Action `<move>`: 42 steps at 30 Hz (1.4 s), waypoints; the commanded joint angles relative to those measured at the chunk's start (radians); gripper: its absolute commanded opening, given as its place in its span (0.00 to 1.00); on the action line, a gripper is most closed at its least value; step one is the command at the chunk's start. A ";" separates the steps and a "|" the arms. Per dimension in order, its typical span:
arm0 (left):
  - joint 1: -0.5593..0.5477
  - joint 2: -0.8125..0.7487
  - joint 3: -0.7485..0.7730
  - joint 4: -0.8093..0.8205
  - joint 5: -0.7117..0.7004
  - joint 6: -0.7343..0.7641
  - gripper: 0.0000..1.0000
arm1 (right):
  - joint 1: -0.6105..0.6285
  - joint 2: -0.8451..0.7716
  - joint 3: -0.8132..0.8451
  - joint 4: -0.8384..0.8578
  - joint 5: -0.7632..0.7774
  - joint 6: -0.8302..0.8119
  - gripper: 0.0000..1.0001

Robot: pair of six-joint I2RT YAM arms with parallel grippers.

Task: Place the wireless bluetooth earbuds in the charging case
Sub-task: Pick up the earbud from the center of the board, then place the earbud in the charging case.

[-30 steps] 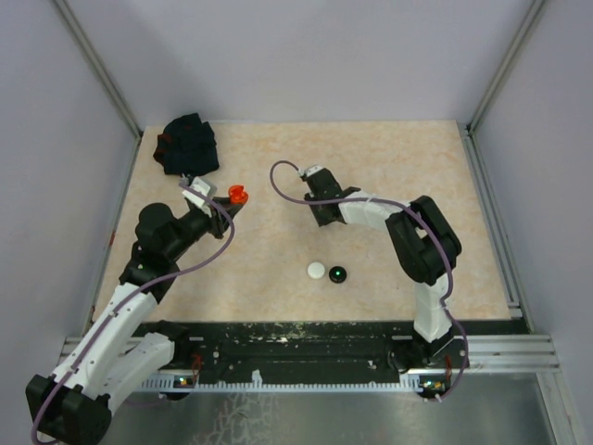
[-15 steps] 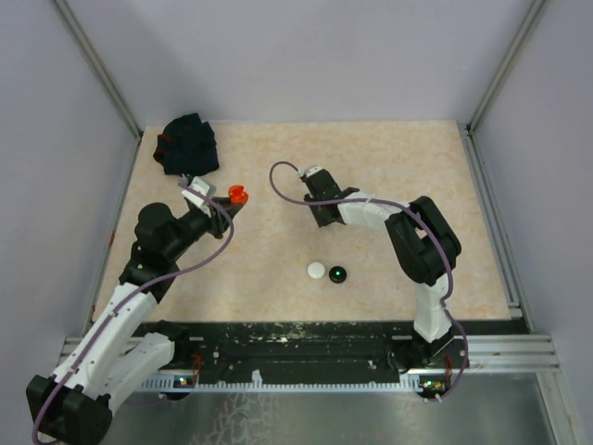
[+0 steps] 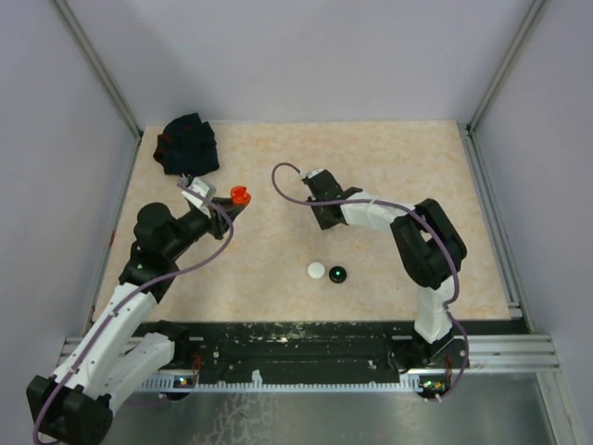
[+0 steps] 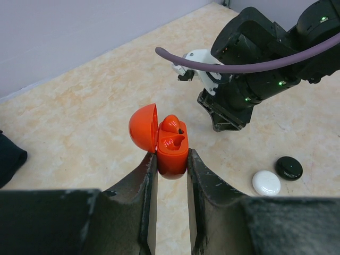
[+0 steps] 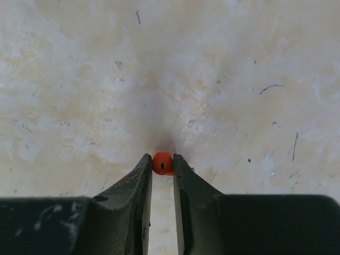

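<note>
My left gripper point(image 4: 171, 161) is shut on the lower half of an orange-red charging case point(image 4: 171, 149), held above the table with its lid hinged open to the left. One red earbud point(image 4: 172, 124) sits in the case's upper socket. From above, the case point(image 3: 240, 195) shows at the tip of the left gripper point(image 3: 232, 204), left of centre. My right gripper point(image 5: 162, 161) points down at the tabletop, its fingers pressed against both sides of a second small red earbud point(image 5: 162, 163). In the top view the right gripper point(image 3: 321, 220) hides that earbud.
A white disc point(image 3: 317, 270) and a black disc point(image 3: 338, 273) lie side by side near the front middle, also visible from the left wrist as the white disc point(image 4: 265, 183) and black disc point(image 4: 289, 167). A black fabric bundle point(image 3: 187, 146) sits in the far left corner.
The right arm shifted slightly and its fingers narrowed onto the red earbud. The left gripper with the case nudged a little to the right.
</note>
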 commanded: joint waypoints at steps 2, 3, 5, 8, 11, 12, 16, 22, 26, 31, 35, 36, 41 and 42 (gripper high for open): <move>0.010 -0.022 -0.008 0.080 0.071 -0.014 0.00 | 0.008 -0.161 -0.013 0.013 -0.070 0.028 0.18; 0.011 -0.027 -0.013 0.092 0.083 -0.014 0.00 | 0.008 -0.182 -0.016 0.018 -0.085 0.031 0.18; 0.012 -0.036 -0.024 0.116 0.107 -0.015 0.00 | 0.009 -0.228 -0.026 0.032 -0.117 0.035 0.18; 0.013 -0.041 -0.035 0.136 0.133 -0.019 0.00 | 0.009 -0.313 -0.036 0.048 -0.174 0.045 0.18; 0.015 -0.043 -0.045 0.154 0.153 -0.023 0.00 | 0.010 -0.388 -0.043 0.070 -0.231 0.061 0.18; 0.015 -0.046 -0.047 0.161 0.159 -0.025 0.00 | 0.011 -0.408 -0.044 0.076 -0.257 0.069 0.18; 0.015 -0.054 -0.065 0.194 0.188 -0.029 0.00 | 0.013 -0.483 -0.042 0.100 -0.328 0.089 0.16; 0.016 -0.045 -0.074 0.222 0.232 -0.035 0.00 | 0.015 -0.563 -0.041 0.155 -0.453 0.130 0.14; 0.017 -0.038 -0.086 0.254 0.257 -0.044 0.00 | 0.015 -0.591 -0.040 0.212 -0.553 0.156 0.14; 0.016 -0.028 -0.107 0.340 0.306 -0.065 0.00 | 0.015 -0.605 -0.028 0.275 -0.684 0.209 0.13; 0.016 -0.001 -0.116 0.414 0.355 -0.082 0.00 | 0.015 -0.619 -0.023 0.345 -0.795 0.273 0.12; 0.016 0.006 -0.118 0.433 0.367 -0.085 0.00 | 0.016 -0.623 -0.024 0.363 -0.822 0.289 0.12; 0.016 0.037 -0.152 0.587 0.410 -0.079 0.00 | 0.041 -0.640 -0.022 0.423 -0.893 0.348 0.11; 0.016 0.047 -0.153 0.607 0.413 -0.076 0.00 | 0.048 -0.644 -0.023 0.434 -0.900 0.356 0.11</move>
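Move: The right hand already has the red earbud between its fingertips, close over the board. The open red case, held in the left hand, is about 20 cm to its left, 8 cm back and 24 cm higher. The white puck lies some 12 cm back and 2 cm left of the right hand, and the black puck 13 cm back and 3 cm right. From the left hand the earbud is roughly 9 cm ahead, 20 cm right and 24 cm below. The right hand keeps its pinch on the red earbud and lifts it about 30 cm off the board, bearing back and left towards the open case as it climbs and swinging its fingers from steeply down round to point left at the case. Meanwhile the left hand, still gripping the case, brings it some 6 cm right and back and a little up to meet the earbud, turning clockwise by about 20 degrees and tipping its fingers up. ##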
